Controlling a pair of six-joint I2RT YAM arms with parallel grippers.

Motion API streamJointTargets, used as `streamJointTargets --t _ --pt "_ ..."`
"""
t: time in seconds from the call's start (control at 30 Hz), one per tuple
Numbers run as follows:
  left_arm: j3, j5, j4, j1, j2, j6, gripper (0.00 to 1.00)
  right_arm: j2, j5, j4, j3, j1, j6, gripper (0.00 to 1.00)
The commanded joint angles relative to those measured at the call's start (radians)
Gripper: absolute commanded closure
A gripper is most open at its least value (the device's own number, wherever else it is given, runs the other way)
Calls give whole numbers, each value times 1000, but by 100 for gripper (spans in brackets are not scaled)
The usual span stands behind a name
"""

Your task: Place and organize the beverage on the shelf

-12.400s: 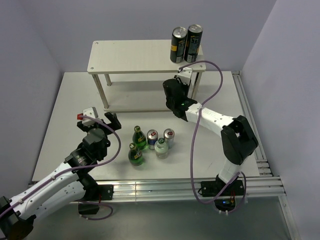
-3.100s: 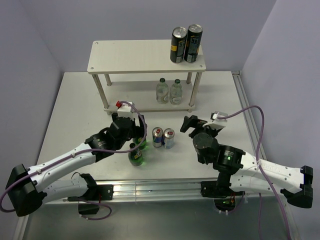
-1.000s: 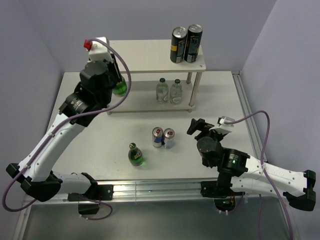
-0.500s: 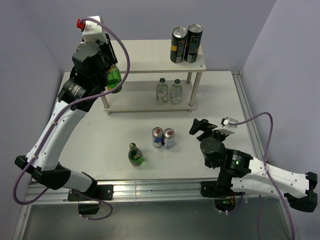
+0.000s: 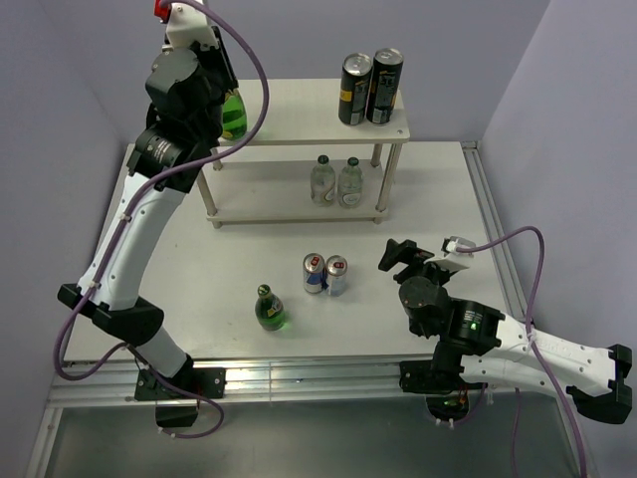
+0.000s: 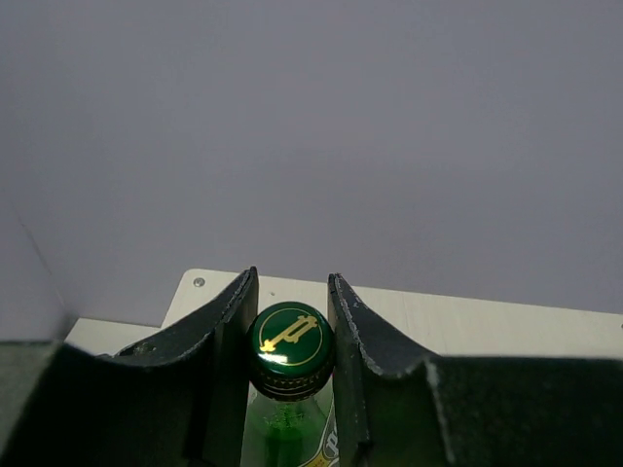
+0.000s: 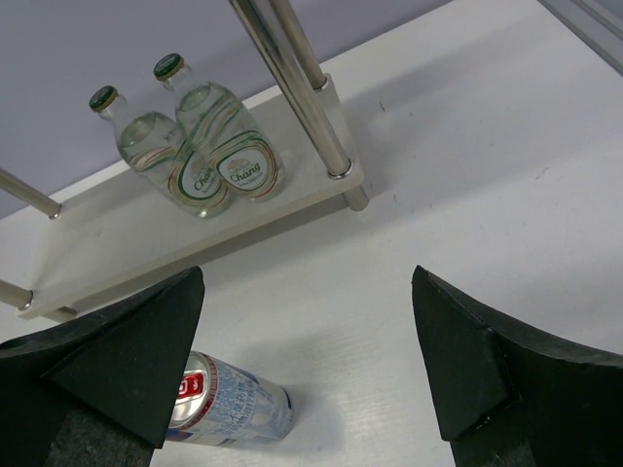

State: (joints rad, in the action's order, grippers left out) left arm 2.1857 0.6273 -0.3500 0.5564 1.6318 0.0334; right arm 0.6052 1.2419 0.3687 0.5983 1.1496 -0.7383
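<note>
My left gripper [image 5: 225, 92] is shut on the neck of a green glass bottle [image 5: 234, 117] and holds it just above the left part of the shelf's top board [image 5: 289, 112]. In the left wrist view the fingers [image 6: 237, 321] clamp below the green cap [image 6: 290, 338]. A second green bottle [image 5: 270, 310] stands on the table. Two silver cans [image 5: 324, 273] stand side by side near it. Two clear green-capped bottles [image 5: 335, 180] stand on the lower board. My right gripper [image 5: 398, 255] hovers open right of the cans, with one can [image 7: 229, 399] by its left finger.
Two tall black-and-yellow cans [image 5: 369, 88] stand at the top board's right end. A metal shelf leg [image 7: 297, 92] rises beside the clear bottles [image 7: 200, 146]. A rail [image 5: 493, 229] runs along the table's right edge, and walls close in on three sides.
My left arm has risen with the green bottle from the table to over the top board. The right arm has drawn back from the shelf.
</note>
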Motion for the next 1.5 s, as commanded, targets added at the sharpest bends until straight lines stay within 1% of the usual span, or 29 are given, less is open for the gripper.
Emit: streamJointTargets --t 0.0,0.13,0.33,0.43,0.6,0.7,0.87,0.93,1.03,1.07,1.1,1.17,1.27,1.33,1.37,1.47 --pt "89 0 215 -6 -17 -76 100 -8 37 -16 -6 4 -9 6" --pt "82 5 241 -19 3 -105 100 -12 33 -27 -8 5 -3 7" --pt "-38 -20 376 -61 3 -116 100 -19 31 -33 -15 4 -1 7" --pt "-70 -29 427 -79 11 -119 100 -18 33 -34 -15 4 0 7" --pt "-34 -38 427 -110 57 -115 100 -24 36 -25 -14 5 -9 7" --pt "-38 -47 442 -121 68 -112 100 -30 36 -25 -18 5 -10 8" --pt "-81 -23 474 -130 74 -112 100 -35 40 -8 -19 4 -27 8" --pt "-111 -17 483 -133 69 -101 97 -38 39 -2 -20 4 -30 8" --pt "-159 -15 502 -135 54 -95 75 -44 39 9 -20 6 -39 8" --pt "-170 -23 505 -133 48 -96 53 -47 39 10 -20 4 -44 8" --pt "-191 -28 511 -133 45 -98 40 -47 39 12 -22 4 -46 8" --pt "-204 -31 516 -133 36 -96 21 -51 39 15 -22 4 -47 7" --pt "-218 -34 513 -133 31 -96 12 -51 39 18 -22 5 -52 8" --pt "-216 -31 502 -135 28 -92 9 -53 39 21 -22 4 -56 7" --pt "-213 -29 497 -133 25 -93 1 -54 39 21 -22 4 -55 7" --pt "-204 -35 459 -131 5 -78 1 -56 39 22 -25 4 -58 7"
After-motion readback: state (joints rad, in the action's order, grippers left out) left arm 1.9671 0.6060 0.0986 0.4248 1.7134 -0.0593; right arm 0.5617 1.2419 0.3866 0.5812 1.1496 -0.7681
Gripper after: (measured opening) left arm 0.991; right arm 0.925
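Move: Hanging from the left hand by its neck, the green bottle is bound for a clear spot near the left end of the top shelf, about 7 cm ahead, 3 cm left and 18 cm below that hand. On the same shelf two black cans stand roughly 26 and 32 cm to the hand's right, 7 cm ahead and 10 cm lower. From the right hand the spot is some 26 cm ahead, 40 cm left and 14 cm up. Carrying the green bottle farther in over the top shelf, the left hand lifts it about a centimetre, then takes it some 7 cm forward with a drift left, sinking as it goes and turning slightly counter-clockwise. There the fingers open wide, letting go of the neck, while the hand dips another centimetre around it and the fingers tilt up a little. ##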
